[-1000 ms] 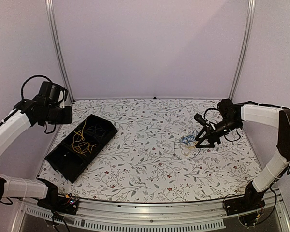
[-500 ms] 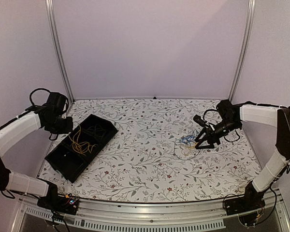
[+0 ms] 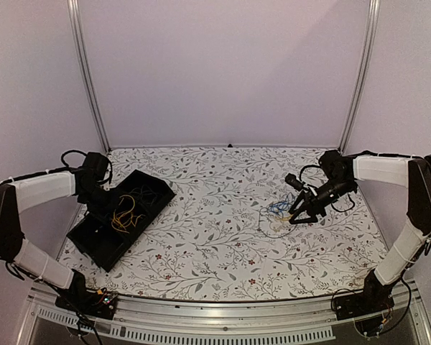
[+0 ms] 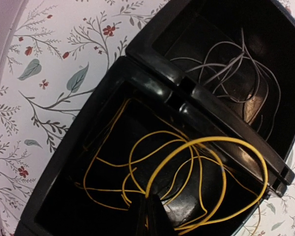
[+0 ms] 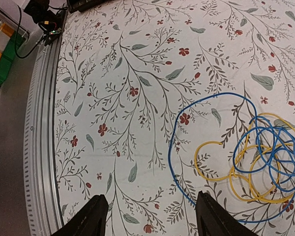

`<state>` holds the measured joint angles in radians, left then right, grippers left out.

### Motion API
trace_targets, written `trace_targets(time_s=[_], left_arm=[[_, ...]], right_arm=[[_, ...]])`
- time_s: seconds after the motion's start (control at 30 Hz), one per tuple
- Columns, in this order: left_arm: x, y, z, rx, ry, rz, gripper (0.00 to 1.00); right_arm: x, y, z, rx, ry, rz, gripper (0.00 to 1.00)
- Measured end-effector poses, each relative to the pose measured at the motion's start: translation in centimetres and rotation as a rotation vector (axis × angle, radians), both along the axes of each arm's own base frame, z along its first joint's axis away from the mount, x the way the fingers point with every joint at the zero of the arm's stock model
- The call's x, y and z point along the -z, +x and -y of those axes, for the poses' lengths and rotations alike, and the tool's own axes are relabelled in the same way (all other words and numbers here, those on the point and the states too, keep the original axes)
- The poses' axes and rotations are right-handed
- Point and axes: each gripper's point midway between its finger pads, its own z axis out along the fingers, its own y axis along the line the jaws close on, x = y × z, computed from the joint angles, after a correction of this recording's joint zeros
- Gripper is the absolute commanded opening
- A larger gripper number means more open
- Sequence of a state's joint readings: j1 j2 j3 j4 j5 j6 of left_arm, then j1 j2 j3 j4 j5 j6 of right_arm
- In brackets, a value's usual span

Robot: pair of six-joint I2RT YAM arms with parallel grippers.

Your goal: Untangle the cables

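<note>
A black compartment tray [image 3: 145,228] lies at the left of the flowered table. Loose yellow cables [image 3: 123,215] fill its middle compartment [image 4: 54,187]. Thin greyish cables [image 4: 226,69] lie in the compartment beyond. My left gripper [image 3: 106,201] hangs over the tray, and its fingertips [image 4: 150,209] are shut on a yellow cable loop [image 4: 206,147]. A blue and yellow tangle of cables [image 3: 279,210] lies on the table at the right. My right gripper [image 3: 296,214] stands open just beside this tangle [image 5: 265,167], with a blue loop [image 5: 173,147] reaching between its fingers [image 5: 96,216].
A metal rail [image 3: 215,316] runs along the table's near edge and also shows in the right wrist view [image 5: 39,123]. Two upright posts [image 3: 86,72] stand at the back corners. A small circuit board with wires [image 5: 44,14] sits by the rail.
My left arm has come almost straight down over the tray. The right arm has hardly moved.
</note>
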<state>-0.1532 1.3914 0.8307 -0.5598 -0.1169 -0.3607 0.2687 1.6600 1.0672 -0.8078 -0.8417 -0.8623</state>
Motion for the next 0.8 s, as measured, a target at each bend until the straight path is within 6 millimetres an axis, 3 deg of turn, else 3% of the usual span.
trace_targets(time_s=[0.27, 0.5, 0.63, 0.8], left_arm=[[1.7, 0.9, 2.3, 0.047, -0.112, -0.012, 0.0], [3.6, 0.9, 2.5, 0.049, -0.116, -0.077, 0.0], [2.1, 1.0, 2.2, 0.047, -0.103, -0.044, 0.12], [-3.1, 1.7, 1.3, 0.038, -0.068, 0.09, 0.34]], right_arm=[[0.1, -0.2, -0.1, -0.008, -0.005, -0.004, 0.65], [0.7, -0.3, 0.0, -0.009, -0.02, -0.019, 0.65], [0.8, -0.3, -0.1, -0.012, -0.024, -0.018, 0.65], [0.9, -0.4, -0.1, -0.014, -0.028, -0.022, 0.65]])
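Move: The left hand holds a strand of the yellow cable just inside the tray's middle compartment, whose middle lies about 3 cm to its right, level fore and aft, and some 4 cm below. The grey cable in the far compartment is roughly 8 cm ahead and 11 cm right; the empty near compartment is about 8 cm back and 5 cm left. From the idle right hand, the middle compartment is some 53 cm left and 4 cm ahead. The left hand lowers the yellow cable about 4 cm, edging right, then rises some 7 cm, fingers opening. ##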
